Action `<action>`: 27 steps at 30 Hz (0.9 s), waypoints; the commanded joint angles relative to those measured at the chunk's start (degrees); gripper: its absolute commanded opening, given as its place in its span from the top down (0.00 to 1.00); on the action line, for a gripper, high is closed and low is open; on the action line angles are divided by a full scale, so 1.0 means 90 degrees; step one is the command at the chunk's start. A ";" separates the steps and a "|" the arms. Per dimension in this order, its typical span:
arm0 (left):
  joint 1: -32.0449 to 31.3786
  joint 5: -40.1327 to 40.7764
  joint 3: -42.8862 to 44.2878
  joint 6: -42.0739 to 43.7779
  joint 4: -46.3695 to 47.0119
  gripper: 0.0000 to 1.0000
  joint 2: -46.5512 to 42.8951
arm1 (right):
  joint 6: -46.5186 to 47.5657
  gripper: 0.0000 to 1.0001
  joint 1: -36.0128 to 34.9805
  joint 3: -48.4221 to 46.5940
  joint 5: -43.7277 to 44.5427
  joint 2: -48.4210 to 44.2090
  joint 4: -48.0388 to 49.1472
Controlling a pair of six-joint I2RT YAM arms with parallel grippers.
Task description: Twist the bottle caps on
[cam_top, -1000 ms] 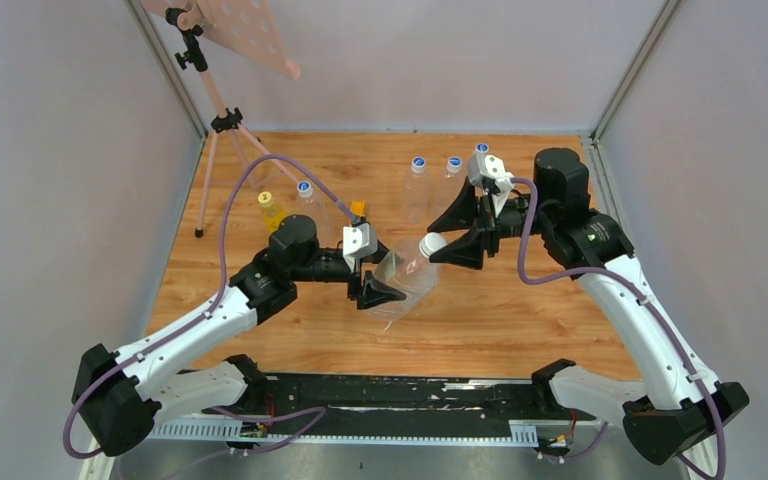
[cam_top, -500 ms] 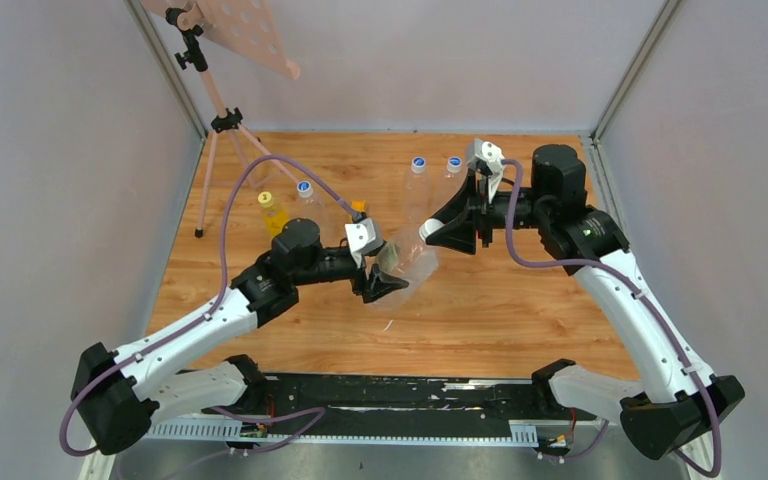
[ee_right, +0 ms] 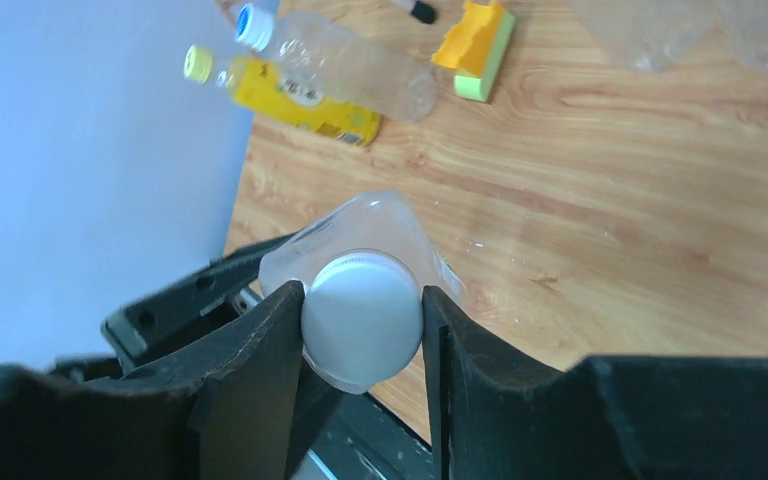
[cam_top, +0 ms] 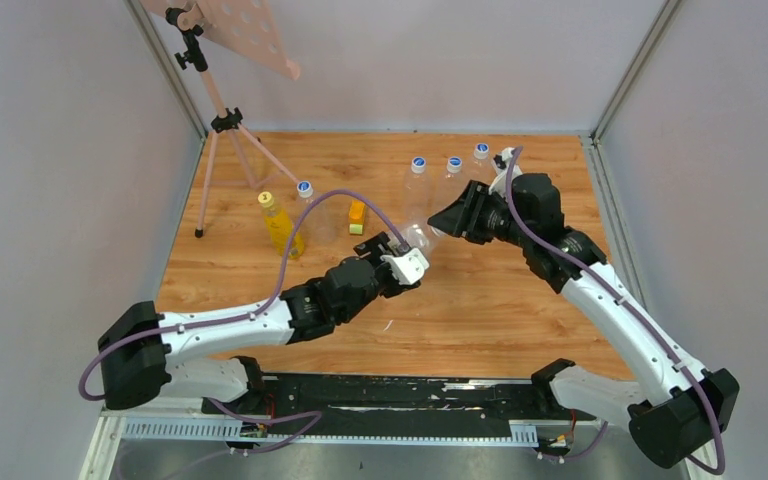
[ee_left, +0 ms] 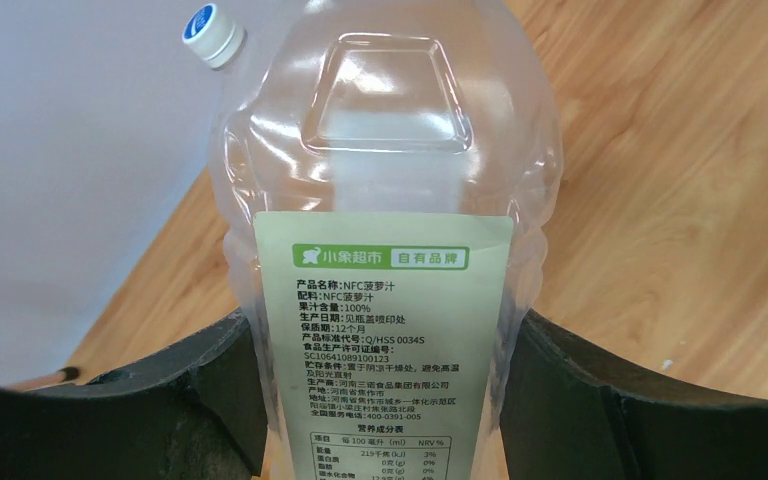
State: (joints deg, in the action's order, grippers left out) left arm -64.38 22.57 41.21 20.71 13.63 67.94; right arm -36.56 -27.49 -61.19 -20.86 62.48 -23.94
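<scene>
The wider clear bottle (ee_left: 385,190) with its pale green label lies tilted in the air above the middle of the table, and my left gripper (ee_left: 385,400) is shut on its body. A plain white cap (ee_right: 362,315) sits on the bottle's neck. My right gripper (ee_right: 362,330) is shut on that cap, one finger on each side. In the top view the left gripper (cam_top: 400,262) and the right gripper (cam_top: 440,227) face each other with the bottle (cam_top: 418,238) between them. A slim yellow bottle (cam_top: 280,225) with a yellow cap and a slim clear bottle (cam_top: 307,205) with a blue cap stand at the left.
An orange-and-green block (cam_top: 357,215) sits near the two slim bottles. Three more clear bottles with blue caps (cam_top: 418,165) stand in a row at the back. A tripod (cam_top: 222,120) stands at the back left corner. Grey walls close in both sides.
My right gripper has closed onto the white cap. Both arms have shifted slightly back with the bottle, and the left arm now lies lower and more stretched out.
</scene>
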 commanded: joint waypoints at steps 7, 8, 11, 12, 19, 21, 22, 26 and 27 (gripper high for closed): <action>-0.0444 0.0992 0.0159 0.0305 0.1468 1.00 0.0019 | -0.1189 0.52 -0.0465 0.0165 0.1551 -0.0525 0.0411; -0.0408 0.0953 0.0155 0.0077 0.1319 1.00 -0.0015 | -0.0893 0.45 -0.0454 0.0119 0.1490 -0.0594 0.0460; -0.0163 0.0513 0.0177 -0.0613 0.0318 1.00 -0.0342 | -0.0025 0.28 -0.0300 0.0013 0.1049 -0.0829 0.0592; 0.0041 0.0115 0.0145 -0.0993 0.0154 1.00 -0.0435 | 0.0356 0.25 -0.0214 -0.0022 0.0735 -0.0903 0.0660; 0.1016 -0.2543 0.0076 -0.1830 -0.0769 1.00 -0.1254 | 0.2592 0.19 0.0170 -0.0065 -0.1421 -0.1443 0.0756; 0.1179 -0.3340 0.0138 -0.1874 -0.0851 1.00 -0.1339 | 0.2977 0.19 0.0182 -0.0047 -0.1779 -0.1540 0.0764; 0.1272 -0.3868 0.0157 -0.1899 -0.0860 1.00 -0.1353 | 0.3163 0.19 0.0183 -0.0038 -0.2030 -0.1573 0.0786; 0.1381 -0.4939 0.0266 -0.1946 -0.0823 1.00 -0.1332 | 0.3641 0.19 0.0187 0.0022 -0.2856 -0.1646 0.0989; 0.1389 -0.5161 0.0292 -0.1949 -0.0812 1.00 -0.1330 | 0.3764 0.20 0.0187 0.0045 -0.2934 -0.1657 0.1037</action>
State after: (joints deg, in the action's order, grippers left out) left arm -52.58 -8.91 40.99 5.39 5.41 56.49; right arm -11.31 -26.06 -59.57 -37.80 48.18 -18.48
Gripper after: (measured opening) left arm 0.752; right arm 0.808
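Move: The white cap sits between the right hand's fingertips, on the mouth of the big clear bottle whose middle lies about 3 cm back, 7 cm left and 7 cm below that hand. Beyond stand two capped bottles, some 22 cm ahead, one about 1 cm left and the other 5 cm right, 17 cm lower. From the left hand, closed on the bottle's body, the cap is roughly 3 cm ahead, 7 cm right and 7 cm up. Turning about 10 degrees clockwise with the cap still pinched, the right hand then opens wide, lets go of it and swings up and back some 9 cm, its fingers tipping up and turning counter-clockwise. The left hand keeps its grip on the bottle, rises about 3 cm, shifts left, then swings back and to the right again, rolling right side up and turning clockwise as its fingers tip down. ##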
